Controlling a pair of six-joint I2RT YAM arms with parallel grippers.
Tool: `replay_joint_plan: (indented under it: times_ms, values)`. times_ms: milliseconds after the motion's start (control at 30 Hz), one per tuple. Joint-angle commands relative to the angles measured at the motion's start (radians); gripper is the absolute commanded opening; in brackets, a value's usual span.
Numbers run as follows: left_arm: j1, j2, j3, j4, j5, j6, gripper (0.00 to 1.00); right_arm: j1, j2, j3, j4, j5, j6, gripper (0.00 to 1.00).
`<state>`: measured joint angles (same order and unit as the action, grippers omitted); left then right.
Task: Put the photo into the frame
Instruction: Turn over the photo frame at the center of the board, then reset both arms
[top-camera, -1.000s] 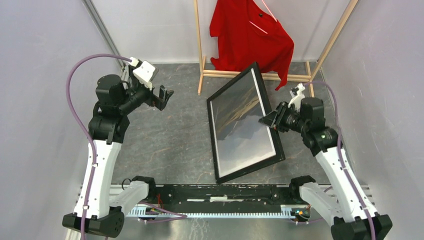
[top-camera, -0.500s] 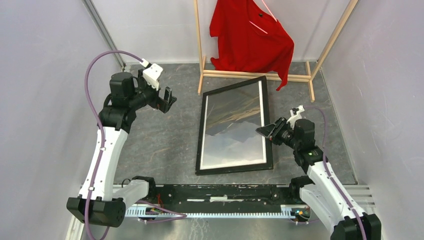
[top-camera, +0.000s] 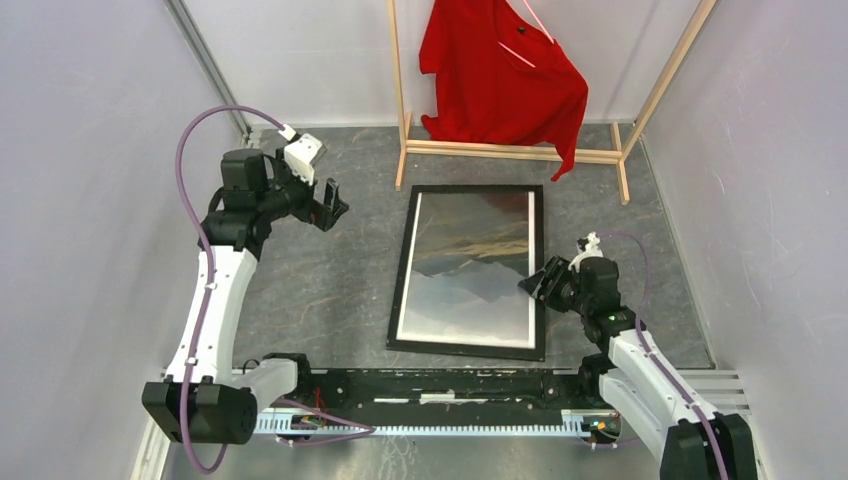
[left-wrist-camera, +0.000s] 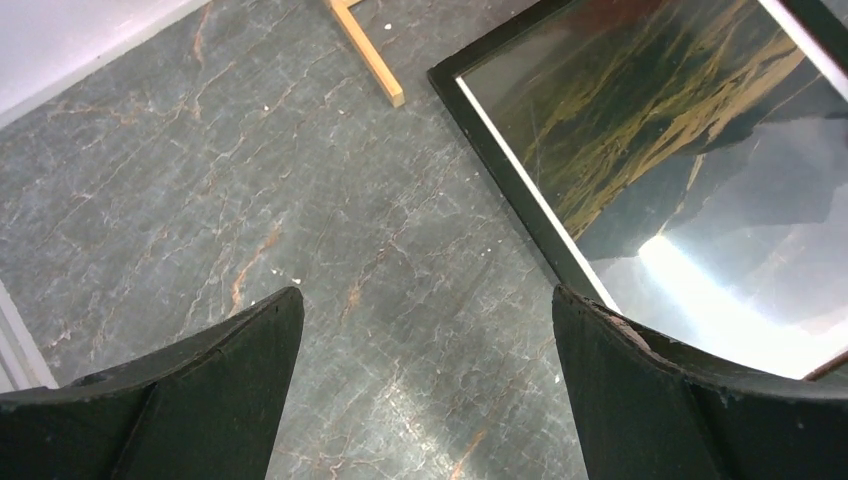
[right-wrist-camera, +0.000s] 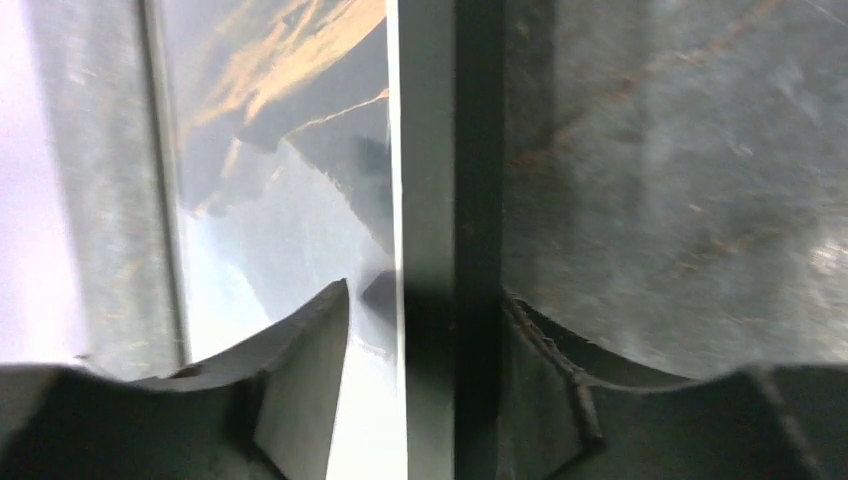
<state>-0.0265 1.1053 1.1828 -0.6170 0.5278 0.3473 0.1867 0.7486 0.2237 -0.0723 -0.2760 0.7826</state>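
The black frame (top-camera: 397, 280) lies flat on the grey table with the photo (top-camera: 470, 270) of mountains and hills showing inside it behind glare. My right gripper (top-camera: 535, 283) sits low at the frame's right rail. In the right wrist view that rail (right-wrist-camera: 478, 150) runs between the fingers of the right gripper (right-wrist-camera: 428, 295); one fingertip stands clear of it over the photo (right-wrist-camera: 290, 150), so the jaws are open. My left gripper (top-camera: 330, 200) hovers open left of the frame. The left gripper (left-wrist-camera: 427, 295) has bare table between its fingers, with the frame's corner (left-wrist-camera: 510, 185) and the photo (left-wrist-camera: 680, 130) to its right.
A wooden clothes rack (top-camera: 510, 150) with a red shirt (top-camera: 500, 70) stands at the back, its base rail just beyond the frame's far edge. One rack foot (left-wrist-camera: 365, 55) shows in the left wrist view. Grey walls close in the table on both sides.
The frame came down from a tilted, lifted pose to lie flat on the table. My right gripper sank with it and its jaws widened off the rail. The left arm shifted slightly.
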Motion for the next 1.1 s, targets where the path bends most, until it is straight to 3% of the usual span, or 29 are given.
replay_joint_plan:
  times_ms: [0,33,100,267,467,600,800,1067]
  values:
    - [0.017,0.004,-0.024,0.011,0.032,0.045,1.0,-0.002,0.008,-0.006,0.032,0.053,-0.149,0.64]
    - [0.017,0.008,-0.031,0.011,0.036,0.046,1.0,-0.001,0.013,-0.006,0.029,0.054,-0.155,0.68]
    - [0.017,0.02,-0.046,0.013,0.038,0.047,1.0,-0.002,0.028,0.002,0.019,0.056,-0.179,0.98]
    - [0.023,0.033,-0.078,0.014,0.04,0.053,1.0,-0.002,0.047,0.034,-0.046,0.1,-0.237,0.98]
    - [0.048,0.046,-0.172,0.123,0.018,0.003,1.0,-0.004,0.063,0.192,-0.184,0.381,-0.368,0.98]
    - [0.076,0.079,-0.351,0.39,-0.011,-0.069,1.0,-0.005,0.086,0.209,0.011,0.527,-0.486,0.98]
    - [0.129,0.194,-0.51,0.768,-0.034,-0.196,1.0,-0.014,0.22,0.153,0.36,0.872,-0.727,0.98]
    - [0.15,0.302,-0.646,1.146,-0.1,-0.303,1.0,-0.09,0.344,-0.029,0.743,0.854,-0.758,0.98]
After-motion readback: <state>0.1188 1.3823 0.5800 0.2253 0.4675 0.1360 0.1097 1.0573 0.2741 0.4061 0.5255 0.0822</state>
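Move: The photo frame lies face up. Its right rail is between the right fingers and its middle is about 15 cm left of that hand, 4 cm ahead and 3 cm lower. The clothes rack's right foot ends some 20 cm ahead of the right hand and 21 cm to its right, about 4 cm lower. From the raised left hand, the frame's middle lies about 23 cm right, 5 cm back and 25 cm down; the rack's left foot is 14 cm ahead and 9 cm right. The photo frame's right rail is lowered the last 2 cm or so by the right hand, whose already loosening fingers open wide and let go. That hand then swings about 17 cm right and some 9 cm forward over the bare table, rising on the way and rolling its left side down by roughly 55 degrees. The open left hand sinks about 20 cm, drifting left and forward late. ##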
